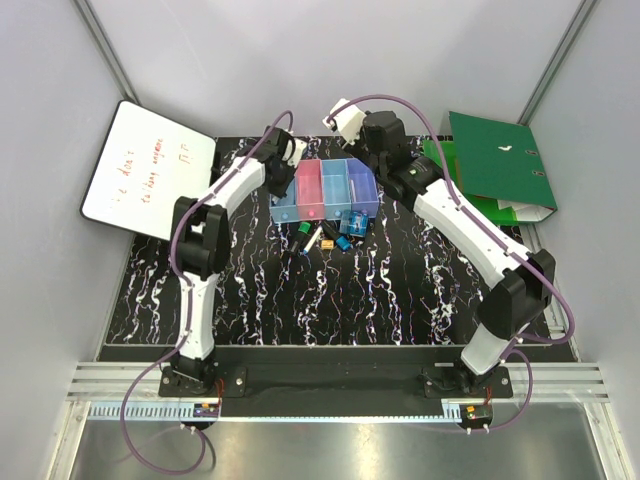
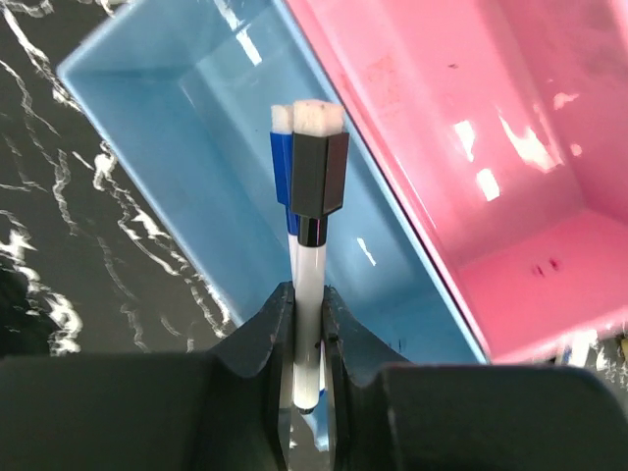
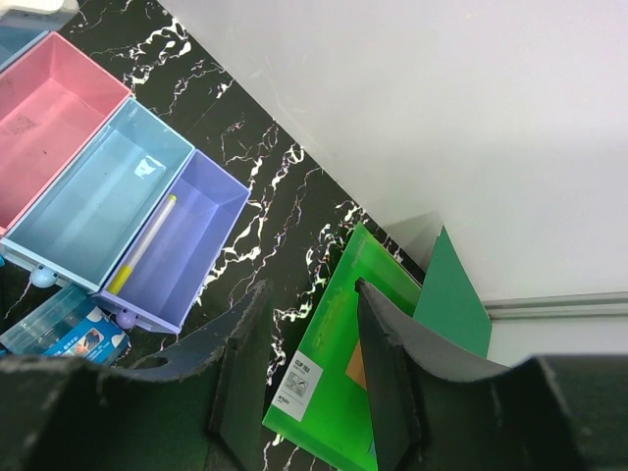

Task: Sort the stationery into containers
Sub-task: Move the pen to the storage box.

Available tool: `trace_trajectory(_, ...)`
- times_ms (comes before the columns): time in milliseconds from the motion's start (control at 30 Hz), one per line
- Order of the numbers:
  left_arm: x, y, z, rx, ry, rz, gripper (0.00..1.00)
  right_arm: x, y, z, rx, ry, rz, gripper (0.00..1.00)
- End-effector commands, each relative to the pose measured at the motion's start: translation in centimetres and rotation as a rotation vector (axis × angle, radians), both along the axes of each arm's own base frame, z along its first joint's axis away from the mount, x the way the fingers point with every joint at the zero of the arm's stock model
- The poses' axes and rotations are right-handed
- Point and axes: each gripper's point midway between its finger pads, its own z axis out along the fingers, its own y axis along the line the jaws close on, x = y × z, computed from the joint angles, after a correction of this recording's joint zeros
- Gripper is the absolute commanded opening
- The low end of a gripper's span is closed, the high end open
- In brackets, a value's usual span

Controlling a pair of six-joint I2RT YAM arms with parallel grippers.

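Note:
My left gripper [image 2: 307,294] is shut on a white marker with a black cap [image 2: 312,226], which it holds over the light blue bin [image 2: 186,118]. Right behind it the gripper also holds a second marker with a blue cap [image 2: 282,157]. The containers [image 1: 325,190] stand in a row: light blue, pink [image 3: 49,128], blue [image 3: 98,206] and purple [image 3: 191,235]. A thin white pen with a yellow end [image 3: 142,245] lies in the purple bin. More stationery [image 1: 330,237] sits in a loose pile in front of the bins. My right gripper [image 3: 309,289] hangs open and empty above the back right of the row.
A green binder [image 1: 500,165] lies at the back right, under the right gripper's view. A white whiteboard [image 1: 150,170] with red writing leans at the back left. A small blue box [image 3: 59,329] sits by the front of the bins. Grey walls close in the back.

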Motion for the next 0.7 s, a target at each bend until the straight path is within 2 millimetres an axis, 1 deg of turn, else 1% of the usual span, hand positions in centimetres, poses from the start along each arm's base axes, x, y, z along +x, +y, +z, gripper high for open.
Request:
trace_trajectory(0,1.8,0.1,0.3,-0.012,-0.023,0.156,0.0,-1.0,-0.2,3.3,0.063,-0.07,-0.003,0.47)
trace_trajectory(33,1.9,0.2,0.1,-0.008,-0.023,0.165,0.0,-1.0,-0.3,3.3,0.059,-0.07,-0.004,0.47)
trace_trajectory(67,2.5,0.3,0.5,-0.001,-0.042,0.18,0.0,-1.1,-0.3,3.3,0.062,-0.07,-0.001,0.47)
trace_trajectory(100,2.7,0.3,-0.1,0.003,-0.036,0.187,0.0,-1.1,-0.3,3.2,0.061,-0.069,-0.003,0.47)
trace_trajectory(200,3.3,0.2,-0.3,0.001,-0.043,0.199,0.0,-1.2,-0.3,3.3,0.063,-0.07,-0.003,0.47)
trace_trajectory(300,3.5,0.0,-0.4,-0.006,-0.044,0.197,0.0,-1.2,-0.3,3.1,0.062,-0.066,-0.004,0.47)
trace_trajectory(333,3.5,0.0,-0.4,-0.007,-0.043,0.194,0.1,-1.2,-0.3,3.1,0.061,-0.066,-0.002,0.47)
trace_trajectory(367,3.5,-0.1,-0.3,-0.013,-0.042,0.189,0.16,-1.2,-0.4,3.1,0.059,-0.067,-0.004,0.47)
trace_trajectory(433,3.4,-0.3,-0.1,-0.019,-0.042,0.18,0.18,-1.2,-0.4,2.9,0.056,-0.063,-0.004,0.47)
trace_trajectory(500,3.3,-0.3,0.2,-0.023,-0.045,0.176,0.24,-1.2,-0.3,2.9,0.058,-0.064,-0.001,0.47)
trace_trajectory(633,3.4,-0.7,0.8,-0.044,-0.051,0.165,0.39,-1.2,-0.4,3.0,0.057,-0.066,-0.004,0.48)
trace_trajectory(667,3.4,-0.8,0.9,-0.048,-0.053,0.162,0.4,-1.2,-0.3,3.0,0.055,-0.065,-0.004,0.48)
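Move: The black-capped marker and, beside it, a blue-capped one are already in the left fingers, above the storage box. The middle of its leftmost, light-blue compartment lies about 3 cm ahead and 5 cm below. The pink compartment is level with that, 7 cm to its right; the green-capped marker lies about 11 cm back and 4 cm right of the hand, 7 cm down. From the right hand that light-blue compartment is some 20 cm left, 5 cm ahead, 28 cm below. The markers are lowered into the leftmost light-blue compartment by the left hand, going about 2 cm down and 2 cm forward at once while turning some 10 degrees counter-clockwise. There the hand stops, holds its place, and the fingers open to well over twice their first gap, letting go of the markers. ##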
